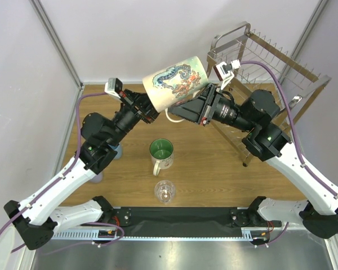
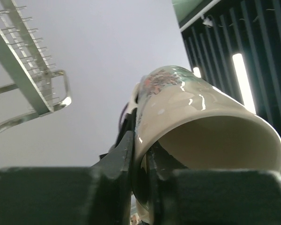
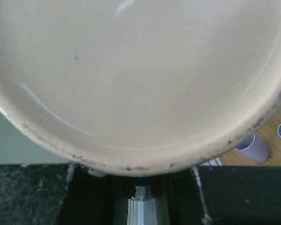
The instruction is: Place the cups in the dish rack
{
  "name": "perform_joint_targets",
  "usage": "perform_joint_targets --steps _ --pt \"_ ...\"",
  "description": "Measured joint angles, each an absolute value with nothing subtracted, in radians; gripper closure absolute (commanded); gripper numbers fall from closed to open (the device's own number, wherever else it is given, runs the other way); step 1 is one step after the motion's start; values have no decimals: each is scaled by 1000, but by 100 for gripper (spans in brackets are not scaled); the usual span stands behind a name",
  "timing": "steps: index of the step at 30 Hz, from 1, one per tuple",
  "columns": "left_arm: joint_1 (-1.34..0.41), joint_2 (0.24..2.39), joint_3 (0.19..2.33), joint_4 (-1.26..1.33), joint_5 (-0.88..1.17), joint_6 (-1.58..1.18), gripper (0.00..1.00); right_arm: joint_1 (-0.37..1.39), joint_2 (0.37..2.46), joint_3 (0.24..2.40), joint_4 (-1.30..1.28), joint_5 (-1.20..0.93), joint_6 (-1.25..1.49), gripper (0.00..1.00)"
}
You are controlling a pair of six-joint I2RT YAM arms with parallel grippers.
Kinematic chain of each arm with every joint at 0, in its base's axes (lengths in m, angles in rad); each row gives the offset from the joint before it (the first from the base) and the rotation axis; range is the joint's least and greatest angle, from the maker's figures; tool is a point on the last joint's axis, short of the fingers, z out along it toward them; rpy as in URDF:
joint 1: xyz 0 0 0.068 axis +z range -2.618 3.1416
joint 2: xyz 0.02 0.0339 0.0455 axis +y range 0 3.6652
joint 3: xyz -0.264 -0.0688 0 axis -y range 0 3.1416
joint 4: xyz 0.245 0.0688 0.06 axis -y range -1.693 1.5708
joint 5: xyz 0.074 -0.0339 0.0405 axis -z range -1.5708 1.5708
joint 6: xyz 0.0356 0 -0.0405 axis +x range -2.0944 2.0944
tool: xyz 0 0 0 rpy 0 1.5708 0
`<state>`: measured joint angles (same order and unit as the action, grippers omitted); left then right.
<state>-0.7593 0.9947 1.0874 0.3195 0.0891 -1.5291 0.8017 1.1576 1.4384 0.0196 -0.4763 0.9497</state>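
The beige mug [image 1: 174, 81] with a dragon print is held up in the air, lying on its side, above the table's far middle. My left gripper [image 1: 148, 111] is shut on its rim wall, one finger inside and one outside, as the left wrist view [image 2: 140, 145] shows on the mug [image 2: 201, 112]. My right gripper [image 1: 187, 109] is closed on the mug's other end; the mug's base [image 3: 140, 75] fills the right wrist view above the fingers [image 3: 215, 187]. The chrome dish rack [image 1: 270, 67] stands at the far right, behind the right arm. The pink mug is out of view.
A white mug with a green inside [image 1: 161, 152] stands mid-table, with a clear glass [image 1: 165, 191] in front of it. A light-blue tumbler [image 1: 118, 151] and a lavender tumbler [image 3: 252, 147] stand at the left, near the left arm.
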Motion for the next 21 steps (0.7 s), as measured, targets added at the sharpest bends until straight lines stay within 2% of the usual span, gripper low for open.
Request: perform_joint_targets --steps 2,3,5,6,7,10,12,17,21 --pt "-759 994 1085 311 89 -1517 70 801 1158 1441 4 -476 936 100" --pt "-760 991 1079 304 95 -1508 54 800 1158 1443 -13 -472 923 100" --pt "-759 973 1059 272 110 -1484 40 797 1158 1444 -75 -460 891 100" --pt "-756 956 1044 245 114 -1475 26 791 1158 1444 -108 -454 880 100" --pt "-747 933 1029 209 110 -1464 20 783 1158 1444 -133 -453 875 100" --pt "-673 826 957 84 112 -1443 13 730 1160 1452 -207 -433 853 100" --pt "-625 747 919 3 109 -1425 11 687 1167 1467 -250 -419 842 100" --pt "-519 602 885 -199 108 -1351 11 572 1231 1601 -377 -383 773 100" --pt "-497 589 918 -350 112 -1228 13 512 1351 1845 -520 -245 590 100"
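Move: The right hand grips the dragon-printed cup, whose rim the left fingers also still hold. The dish rack's middle lies roughly 15 cm ahead, 27 right and 28 below the right hand; the green cup about 3 ahead, 5 left and 42 below; the pink cup some 24 straight ahead, equally low. From the left hand, the rack is about 13 ahead, 32 right and 28 below. Left fingers release the dragon cup, retreating down-left; right carries it about 15 cm forward-right towards the dish rack. ##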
